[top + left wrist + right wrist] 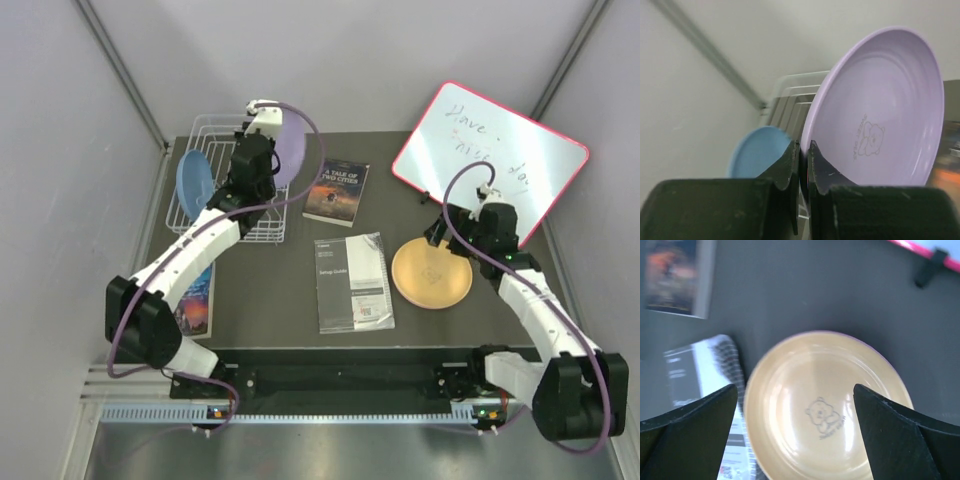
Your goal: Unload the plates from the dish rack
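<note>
The white wire dish rack stands at the back left. A blue plate stands on edge in it and shows in the left wrist view. My left gripper is shut on the rim of the lavender plate, held on edge over the rack's right side; the jaws pinch the plate. An orange-tan plate lies flat on the table at the right. My right gripper is open and empty above the plate's back edge. No pink plate is in view.
A red-framed whiteboard leans at the back right. A paperback lies mid-table, a setup guide booklet lies left of the orange-tan plate, and another book lies at the near left. Grey walls enclose the table.
</note>
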Controlling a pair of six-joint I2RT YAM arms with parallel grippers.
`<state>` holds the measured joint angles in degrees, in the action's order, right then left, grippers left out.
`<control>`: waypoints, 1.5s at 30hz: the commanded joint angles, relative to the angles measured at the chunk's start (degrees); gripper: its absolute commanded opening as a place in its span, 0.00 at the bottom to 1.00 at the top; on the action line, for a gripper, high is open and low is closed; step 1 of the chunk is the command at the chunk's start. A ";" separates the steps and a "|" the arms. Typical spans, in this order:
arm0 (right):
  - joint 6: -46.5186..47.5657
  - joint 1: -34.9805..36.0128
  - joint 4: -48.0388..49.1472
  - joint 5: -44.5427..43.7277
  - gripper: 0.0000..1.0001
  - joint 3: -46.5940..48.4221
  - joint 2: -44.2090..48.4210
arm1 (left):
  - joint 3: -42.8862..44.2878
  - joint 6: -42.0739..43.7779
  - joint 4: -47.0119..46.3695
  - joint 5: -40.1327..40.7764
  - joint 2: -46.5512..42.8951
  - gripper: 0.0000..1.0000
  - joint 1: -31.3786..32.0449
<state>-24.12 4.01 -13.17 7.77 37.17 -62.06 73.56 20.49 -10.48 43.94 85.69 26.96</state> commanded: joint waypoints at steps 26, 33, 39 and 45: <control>-5.07 15.85 16.35 5.43 0.33 16.18 -14.93 | -2.63 -37.89 10.92 -47.64 -0.34 0.00 4.33; -2.34 14.63 8.98 -5.65 0.00 12.50 -6.15 | -4.39 -35.88 8.72 -42.28 -2.28 0.58 4.24; -1.28 8.30 -3.07 -9.97 0.00 8.81 2.81 | -6.32 -32.10 8.55 -30.87 -4.30 0.99 4.07; -2.60 4.78 -15.56 -9.88 0.02 3.27 11.96 | -8.17 -25.42 6.26 -16.80 -8.25 0.99 3.36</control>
<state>-26.35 9.74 -19.66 -1.02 42.96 -54.83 65.82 -10.11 0.78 15.66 81.41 30.85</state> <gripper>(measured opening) 0.033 0.990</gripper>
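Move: The left hand still holds the purple plate by its edge; the open right gripper it is bound for lies some 46 cm right, 16 cm back and 22 cm below. The blue plate stands about 14 cm left of the left hand, 5 cm back and 20 cm lower. From the right hand, the purple plate is about 38 cm left, 17 cm ahead and 24 cm up; the yellow plate lies 5 cm back, 2 cm left and 11 cm below. Left hand brings the plate 18 cm right and down; right hand reaches left, pinches, retreats as left opens. ##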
